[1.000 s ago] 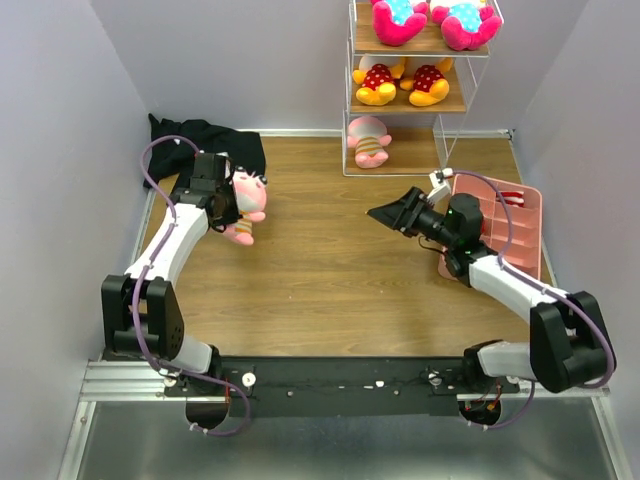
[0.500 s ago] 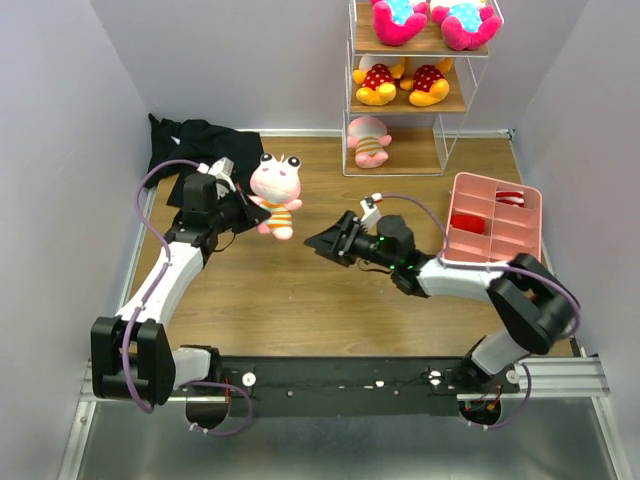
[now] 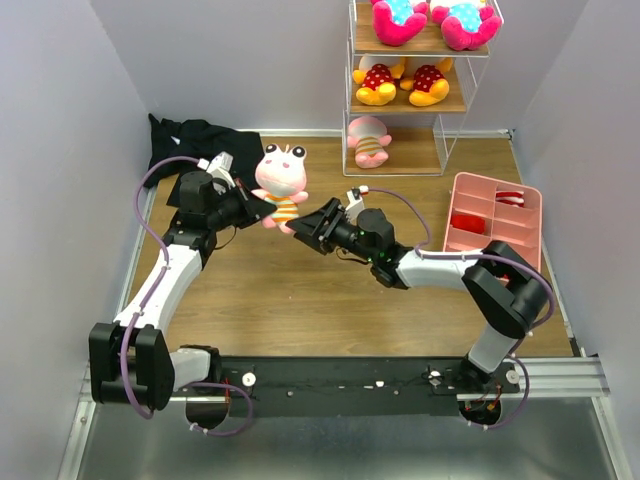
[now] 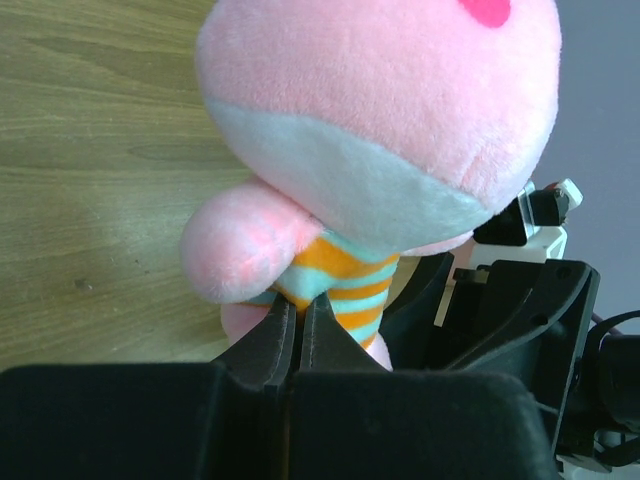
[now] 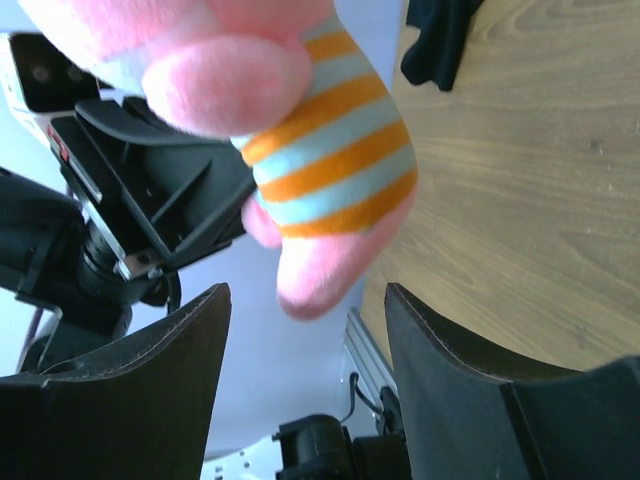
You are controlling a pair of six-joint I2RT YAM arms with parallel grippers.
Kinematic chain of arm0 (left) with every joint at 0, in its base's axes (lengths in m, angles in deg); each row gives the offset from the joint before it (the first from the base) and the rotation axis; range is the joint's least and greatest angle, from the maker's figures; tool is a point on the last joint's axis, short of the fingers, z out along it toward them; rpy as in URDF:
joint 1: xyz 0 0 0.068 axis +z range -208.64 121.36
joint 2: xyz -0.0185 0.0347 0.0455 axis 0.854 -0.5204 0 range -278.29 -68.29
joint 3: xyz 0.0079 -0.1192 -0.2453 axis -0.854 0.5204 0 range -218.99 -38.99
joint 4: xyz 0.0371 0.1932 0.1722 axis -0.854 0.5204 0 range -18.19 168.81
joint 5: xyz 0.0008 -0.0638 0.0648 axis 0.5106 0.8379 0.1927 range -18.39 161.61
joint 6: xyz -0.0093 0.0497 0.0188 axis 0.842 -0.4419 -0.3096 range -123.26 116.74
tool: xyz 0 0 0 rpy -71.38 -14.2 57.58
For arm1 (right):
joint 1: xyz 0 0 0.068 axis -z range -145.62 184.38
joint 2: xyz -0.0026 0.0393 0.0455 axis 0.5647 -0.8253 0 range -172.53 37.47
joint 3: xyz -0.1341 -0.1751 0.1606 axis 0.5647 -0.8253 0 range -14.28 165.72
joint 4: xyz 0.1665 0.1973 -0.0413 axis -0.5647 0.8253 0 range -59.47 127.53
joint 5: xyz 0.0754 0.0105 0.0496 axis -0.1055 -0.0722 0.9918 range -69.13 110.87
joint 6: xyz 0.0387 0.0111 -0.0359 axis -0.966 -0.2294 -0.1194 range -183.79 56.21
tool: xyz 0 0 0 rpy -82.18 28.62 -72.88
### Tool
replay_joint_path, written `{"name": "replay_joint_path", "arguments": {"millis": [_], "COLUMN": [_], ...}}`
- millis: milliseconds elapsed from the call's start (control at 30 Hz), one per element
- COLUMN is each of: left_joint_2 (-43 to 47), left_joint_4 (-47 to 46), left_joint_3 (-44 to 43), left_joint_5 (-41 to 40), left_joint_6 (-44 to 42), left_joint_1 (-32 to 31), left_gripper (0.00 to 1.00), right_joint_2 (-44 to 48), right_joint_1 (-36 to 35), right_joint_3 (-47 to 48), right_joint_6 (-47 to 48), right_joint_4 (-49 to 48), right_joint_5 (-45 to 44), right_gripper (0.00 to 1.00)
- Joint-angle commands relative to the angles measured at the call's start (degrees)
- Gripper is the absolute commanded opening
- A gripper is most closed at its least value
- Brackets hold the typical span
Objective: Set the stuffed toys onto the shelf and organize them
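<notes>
My left gripper (image 3: 262,208) is shut on the striped shirt of a pale pink stuffed toy (image 3: 281,178), held upright above the floor. The left wrist view shows its jaws (image 4: 298,305) pinching the shirt of that toy (image 4: 380,130). My right gripper (image 3: 305,228) is open just right of it. In the right wrist view the toy's foot (image 5: 320,270) hangs between the spread fingers (image 5: 190,340), touching neither. The shelf (image 3: 441,150) stands at the back. It holds two magenta toys (image 3: 400,20) on top, two yellow ones (image 3: 378,82) in the middle and a pink one (image 3: 368,140) below.
A black cloth (image 3: 205,145) lies in the back left corner. A pink compartment tray (image 3: 525,235) sits on the right with a red item inside. Grey walls close in on both sides and the back.
The left arm lifted the pink toy and carried it rightward and upright. The right arm swung left from the tray until its jaws framed the toy's foot, closing somewhat.
</notes>
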State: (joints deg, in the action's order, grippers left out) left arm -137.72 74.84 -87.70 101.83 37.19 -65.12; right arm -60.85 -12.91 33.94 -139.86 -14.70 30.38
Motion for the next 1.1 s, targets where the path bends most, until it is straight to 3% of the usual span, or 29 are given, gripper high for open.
{"name": "replay_joint_path", "arguments": {"millis": [0,200,300,333,400,433,467,500,567,633,667,800,1067], "left_joint_2": [1.4,2.1,1.58,1.58,1.66,1.58,1.58,1.49,1.75,2.1,2.54,3.25,3.77], "left_joint_4": [-2.76,-2.76,-2.76,-2.76,-4.08,-3.91,-3.56,-3.12,-1.45,-0.31,0.05,2.33,3.83], "left_joint_3": [0.63,0.98,0.81,0.81,1.07,0.98,0.64,0.46,0.02,-0.16,-0.25,-1.04,-1.56], "left_joint_5": [3.53,3.88,4.5,4.59,4.76,4.59,4.41,3.98,2.66,1.52,0.12,-2.17,-3.5], "left_joint_6": [1.3,1.65,1.65,1.74,2.09,2.09,1.92,1.74,1.3,1.04,0.86,-0.28,-0.89], "left_joint_1": [0.24,0.24,0.24,0.24,0.24,0.24,0.24,0.24,0.24,0.24,0.24,0.24,0.24], "left_gripper": [0.0,0.0,0.0,0.0,0.0,0.07,0.36,0.5,0.7,0.76,0.85,0.98,0.99], "right_joint_2": [-0.46,-3.88,-4.68,-4.68,-4.16,-3.11,-2.32,-1.44,0.93,2.08,3.04,5.06,12.27], "right_joint_1": [-0.26,-0.26,-0.17,-0.26,-0.17,-0.09,0.0,0.26,1.75,4.12,5.09,9.66,19.77], "right_joint_3": [4.15,5.12,5.39,5.04,3.99,3.2,1.62,0.74,-1.45,-2.69,-3.66,-9.18,-16.67], "right_joint_6": [0.57,1.19,1.19,1.28,1.45,1.63,1.89,2.85,3.56,4.09,4.09,6.54,14.89], "right_joint_4": [3.13,0.08,-1.61,-1.96,-3.45,-3.72,-3.72,-3.55,-3.02,-2.41,-2.4,-1.44,4.01], "right_joint_5": [-5.56,-5.74,-4.95,-4.95,-5.56,-6.09,-7.4,-7.84,-7.76,-6.89,-5.49,-2.32,-0.29], "right_gripper": [0.7,0.64,0.4,0.24,0.07,0.01,0.01,0.01,0.01,0.01,0.01,0.01,0.01]}}
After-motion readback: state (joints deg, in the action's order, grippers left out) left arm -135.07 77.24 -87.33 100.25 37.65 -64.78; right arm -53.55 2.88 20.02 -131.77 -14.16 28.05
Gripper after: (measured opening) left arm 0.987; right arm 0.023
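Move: The striped stuffed toy is still pinched in the shut left fingers by its lower body, its middle about 4 cm ahead, 2 cm to the right of and 3 cm above the left hand. From the open right hand its middle lies some 6 cm ahead, 3 cm left and 3 cm up, the feet just in front of the fingertips. The pink toy on the bottom shelf stands roughly 30 cm ahead, 17 cm right and 11 cm below, with empty shelf board about 9 cm to the right of it and 7 cm lower; the black cloth lies 20 cm ahead, 17 cm left and 20 cm below the left hand. The right hand eases about 2 cm forward, with a small rise and dip, and closes its open fingers on the striped toy's leg end, while the left hand holds nearly still and, once that grip has shut, opens wide and lets go. The right hand then draws the toy about 14 cm to the right, away from the left gripper and towards the shelf, going some 3 cm forward and 5 cm down and turning about 15 degrees clockwise as it keeps its pinch. ##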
